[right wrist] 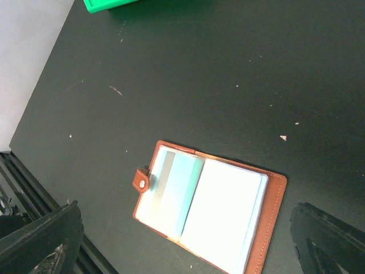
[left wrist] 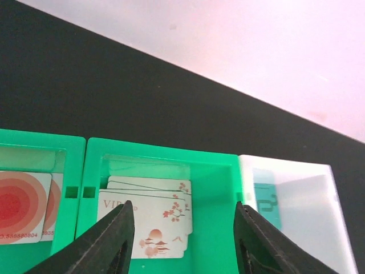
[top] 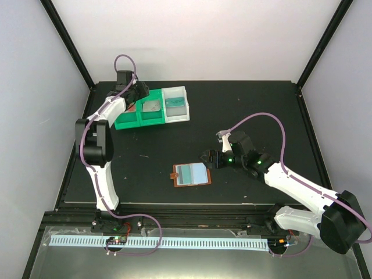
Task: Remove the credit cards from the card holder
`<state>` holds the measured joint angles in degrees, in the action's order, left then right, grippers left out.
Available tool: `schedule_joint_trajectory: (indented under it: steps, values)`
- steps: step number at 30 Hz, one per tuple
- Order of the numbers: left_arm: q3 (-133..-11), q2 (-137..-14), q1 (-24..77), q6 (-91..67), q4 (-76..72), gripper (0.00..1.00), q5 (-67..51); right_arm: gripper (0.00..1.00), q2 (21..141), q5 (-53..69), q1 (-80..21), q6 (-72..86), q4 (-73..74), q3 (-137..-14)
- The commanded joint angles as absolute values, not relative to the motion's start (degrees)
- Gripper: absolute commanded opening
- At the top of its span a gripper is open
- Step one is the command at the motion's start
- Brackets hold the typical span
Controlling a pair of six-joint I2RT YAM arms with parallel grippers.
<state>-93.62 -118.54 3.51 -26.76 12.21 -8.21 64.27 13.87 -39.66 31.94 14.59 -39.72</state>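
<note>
The brown card holder lies open on the black table, pale blue pockets up; in the right wrist view its tab points left and a light blue card shows in the left pocket. My right gripper is open and empty, hovering just right of the holder; its fingers frame the holder. My left gripper is open and empty above the middle green bin, where several whitish cards with red blossom print lie.
A green bin and a white bin stand at the back left. The left green compartment holds cards with red circles; the white bin holds a teal card. A wall stands behind.
</note>
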Motion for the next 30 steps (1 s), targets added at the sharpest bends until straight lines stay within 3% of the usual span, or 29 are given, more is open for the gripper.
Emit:
schedule_joint_trajectory:
  steps: [1, 9, 14, 22, 30]
  values:
    - [-95.12, -114.93, 3.87, -26.11, 15.45, 0.53, -9.86, 1.0, 63.51, 12.78, -39.32, 33.05, 14.55, -40.08]
    - [-89.63, -107.53, 3.82, -25.02, 20.68, 0.67, -16.07, 1.0, 61.9, 12.7, -39.32, 31.31, 15.42, -40.44]
    - [-80.58, -99.11, 4.03, -24.29, 22.55, 0.98, -20.45, 1.0, 62.54, 14.2, -39.36, 31.14, 14.71, -40.34]
    - [-63.66, -88.54, 6.78, -23.7, 20.31, 0.99, -25.45, 0.92, 67.99, 20.0, -39.37, 32.14, 12.12, -39.92]
    - [-52.16, -84.35, 8.92, -22.68, 17.94, 0.99, -32.61, 0.61, 71.18, 23.71, -39.37, 34.16, 7.42, -38.48]
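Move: The card holder lies open on the table, about 39 cm back and 24 cm to the right of the left gripper, some 15 cm lower. From the right gripper it is roughly 6 cm left, 3 cm back and 15 cm below. The floral cards in the middle green compartment sit about 3 cm ahead of the left gripper, nearly straight below; the white bin is some 13 cm to its right and 3 cm ahead. Lift the left gripper about 4 cm clear of the green compartments, opening its half-open fingers wide, then sweep it back some 21 cm and a little right towards the card holder, sinking late while it turns clockwise and tips down. Late on, ease the right gripper slightly left and down towards the holder, tipping down and partly closing on nothing. ##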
